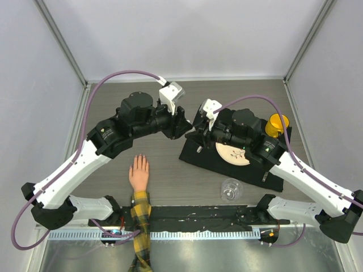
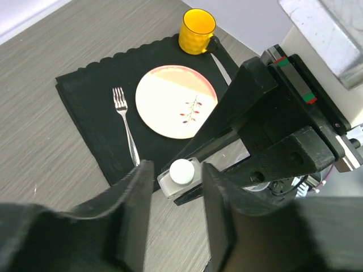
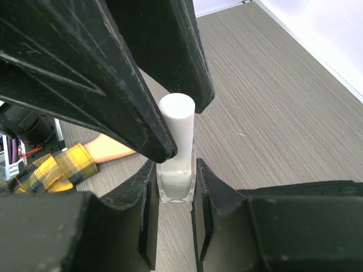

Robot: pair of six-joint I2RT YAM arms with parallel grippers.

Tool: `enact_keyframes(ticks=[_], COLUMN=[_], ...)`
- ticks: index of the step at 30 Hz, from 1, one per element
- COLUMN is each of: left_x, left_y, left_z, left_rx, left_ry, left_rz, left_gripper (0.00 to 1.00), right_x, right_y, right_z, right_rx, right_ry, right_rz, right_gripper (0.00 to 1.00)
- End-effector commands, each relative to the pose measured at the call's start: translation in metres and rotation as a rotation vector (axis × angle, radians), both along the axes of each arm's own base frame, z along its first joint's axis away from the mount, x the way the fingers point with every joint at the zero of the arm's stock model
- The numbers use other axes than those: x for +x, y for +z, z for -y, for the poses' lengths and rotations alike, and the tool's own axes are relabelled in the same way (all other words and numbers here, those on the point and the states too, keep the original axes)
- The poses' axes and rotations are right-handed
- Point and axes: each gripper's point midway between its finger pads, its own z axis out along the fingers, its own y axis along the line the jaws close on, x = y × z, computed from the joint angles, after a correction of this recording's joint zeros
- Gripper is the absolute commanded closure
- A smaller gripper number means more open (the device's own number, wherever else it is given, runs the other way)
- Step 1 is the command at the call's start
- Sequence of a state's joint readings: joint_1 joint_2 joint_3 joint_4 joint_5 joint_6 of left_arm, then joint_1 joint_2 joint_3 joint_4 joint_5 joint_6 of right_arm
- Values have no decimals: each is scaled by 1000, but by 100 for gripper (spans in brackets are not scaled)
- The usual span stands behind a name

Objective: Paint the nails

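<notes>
My right gripper (image 3: 174, 169) is shut on the clear glass base of a nail polish bottle (image 3: 177, 173) and holds it upright above the table. The bottle's tall white cap (image 2: 182, 170) stands between the fingers of my left gripper (image 2: 176, 170), which is open, with a small gap on each side of the cap. The two grippers meet at the table's middle (image 1: 190, 128). The peach fake hand (image 1: 138, 173) lies flat in its plaid sleeve (image 1: 140, 221), near left of both grippers. Its nails are too small to make out.
A black placemat (image 1: 198, 156) on the right holds a pale plate (image 2: 176, 102), a fork (image 2: 126, 127), a knife (image 2: 221, 65) and a yellow cup (image 2: 197, 31). A clear glass (image 1: 231, 188) stands near the mat's front edge.
</notes>
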State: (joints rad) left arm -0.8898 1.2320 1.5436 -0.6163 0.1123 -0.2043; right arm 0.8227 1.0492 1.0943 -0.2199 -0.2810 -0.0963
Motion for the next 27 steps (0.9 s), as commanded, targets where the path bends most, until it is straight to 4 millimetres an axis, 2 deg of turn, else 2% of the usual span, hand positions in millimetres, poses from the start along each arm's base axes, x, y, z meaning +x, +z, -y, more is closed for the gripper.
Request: enact_keyframes(ticks=[1, 7, 10, 11, 15, 18, 19, 22, 23, 27], left_x=[-9, -13, -13, -12, -9, -6, -5, -2, 0, 9], left_y=[15, 14, 14, 15, 14, 11, 12, 11, 10, 6], left_z=[4, 10, 11, 11, 8, 6, 6, 3, 1, -5], left_rx=[-27, -25, -21, -24, -6, 12, 12, 23, 27, 57], left_ry=[-54, -91, -95, -92, -77, -62, -56, -39, -22, 29], left_rz=[11, -6, -5, -3, 13, 14, 16, 18, 22, 36], left_gripper=[60, 70, 86, 100, 100, 100, 100, 100, 100, 100], right_x=[-5, -9, -11, -11, -10, -9, -7, -4, -3, 5], right_y=[30, 29, 29, 27, 25, 23, 22, 20, 19, 8], right_z=[-4, -4, -4, -4, -4, -3, -2, -1, 0, 9], right_rx=[52, 60, 58, 55, 56, 52, 54, 52, 53, 21], right_ry=[40, 66, 72, 74, 64, 57, 45, 25, 16, -53], right_rz=[64, 87, 90, 87, 83, 79, 77, 75, 77, 54], right_gripper=[100, 100, 100, 100, 98, 86, 75, 65, 56, 43])
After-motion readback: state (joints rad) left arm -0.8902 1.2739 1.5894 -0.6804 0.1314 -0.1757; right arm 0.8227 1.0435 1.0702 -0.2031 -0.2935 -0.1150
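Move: The nail polish bottle stands upright in the right fingers, its middle roughly level with them; it lies 1 cm ahead, 1 cm right and about 2 cm below the left hand point, its cap between the open left fingers. From the left hand, the dummy hand lies some 20 cm left and 2 cm ahead, the fork roughly 17 cm ahead and 9 cm right, both about 33 cm down. The left fingers close on the cap while that hand sinks about 1 cm, then the right fingers open around the bottle. ##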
